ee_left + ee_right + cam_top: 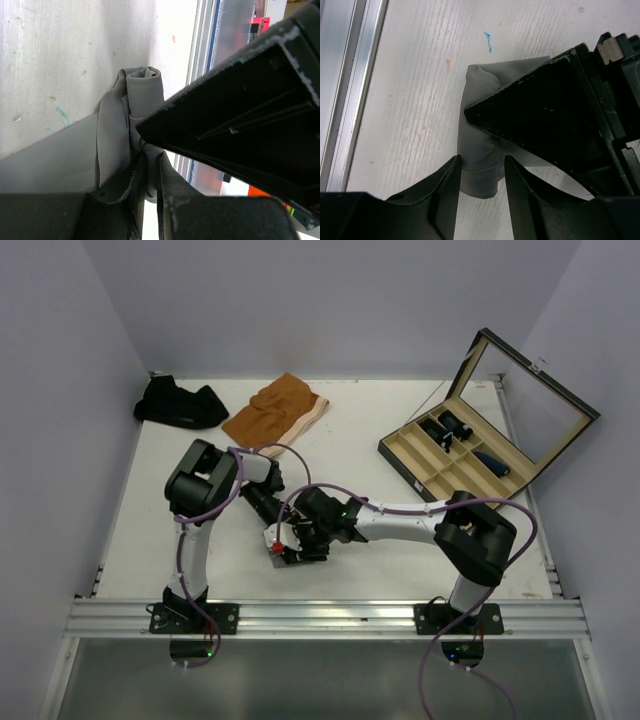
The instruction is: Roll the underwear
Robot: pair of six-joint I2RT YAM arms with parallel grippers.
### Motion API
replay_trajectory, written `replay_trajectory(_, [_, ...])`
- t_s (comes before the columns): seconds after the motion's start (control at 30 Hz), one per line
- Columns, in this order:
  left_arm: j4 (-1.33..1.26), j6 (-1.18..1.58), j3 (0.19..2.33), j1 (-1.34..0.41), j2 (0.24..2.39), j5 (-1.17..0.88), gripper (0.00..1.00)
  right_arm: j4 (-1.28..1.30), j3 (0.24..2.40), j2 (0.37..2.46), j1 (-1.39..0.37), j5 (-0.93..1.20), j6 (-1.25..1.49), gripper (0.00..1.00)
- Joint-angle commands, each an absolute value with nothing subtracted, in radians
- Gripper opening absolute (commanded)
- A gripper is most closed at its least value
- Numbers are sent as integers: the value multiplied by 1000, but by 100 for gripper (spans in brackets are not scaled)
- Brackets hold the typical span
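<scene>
The light grey underwear (142, 95) is only partly rolled into a short tube on the white table. It also shows in the right wrist view (479, 145). My left gripper (150, 162) is shut, pinching the near end of the roll. My right gripper (481, 167) is open, with one finger on each side of the roll's end. In the top view both grippers meet near the table's front middle, left (272, 523) and right (297, 540), and they hide the grey roll. The rust-orange underwear (275, 410) and a black one (180, 405) lie at the back left.
A wooden compartment box (420, 485) stands open at the back right, its glass lid (530, 405) raised, with dark rolls (450, 427) in it. An aluminium rail (320, 615) runs along the near table edge, close to the roll (345, 75). White walls enclose the table.
</scene>
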State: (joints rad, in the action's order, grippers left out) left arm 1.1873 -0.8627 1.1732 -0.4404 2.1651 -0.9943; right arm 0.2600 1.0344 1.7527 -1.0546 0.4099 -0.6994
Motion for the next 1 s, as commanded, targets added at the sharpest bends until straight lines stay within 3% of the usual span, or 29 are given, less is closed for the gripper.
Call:
replay_trajectory(0.0, [931,-946,1137,-445,2194,-739,15,253,1023,1743,-1054,434,-701,44])
replay_trajectory(0.33, [922,-937,1134,-445,2200,-742,17,212,1020,1790,-1068,477,-661,38])
replay_trajectory(0.53, [917,-925,1135,-436,2183,-758,19,230,1009,1828,-1068,492,-673,6])
replay_trajectory(0.67, [951,-933,1124,-411,2103,-794,31,300,1014,1851,-1060,552,-647,0])
replay_trajectory(0.73, [954,-931,1108,-368,1999,-822,38,319,1011,1855,-1052,593,-632,0])
replay_trajectory(0.87, [937,-904,1083,-256,1762,-838,62,345,1009,1871,-1045,644,-598,0])
replay_trajectory(0.97, [895,-862,1088,-169,1561,-801,70,379,1044,1908,-1023,682,-552,0])
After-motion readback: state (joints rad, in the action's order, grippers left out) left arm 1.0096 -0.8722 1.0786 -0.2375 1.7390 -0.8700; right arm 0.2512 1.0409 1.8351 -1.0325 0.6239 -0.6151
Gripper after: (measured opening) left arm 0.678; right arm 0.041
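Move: The grey underwear roll has its middle about 3 cm to my right hand's left, 1 cm nearer my base and 2 cm below; its right part lies between that hand's open fingers. From my left hand, whose nearly shut fingers are on the roll, its middle is about 3 cm to the right, level in reach and height. The brown cloth lies some 38 cm ahead of my right hand and 11 cm to its left, the compartment box about 28 cm ahead and 38 cm to its right. With my right hand I ease down and back onto the roll and shut the fingers, pinching its right part, then draw it towards my base, about 3 cm back in all, the wrist tilting a little. Once that grip is made, I open my left fingers off the roll and sweep that hand away forward, up and left, its fingers swinging some 30 degrees to point more steeply down. ##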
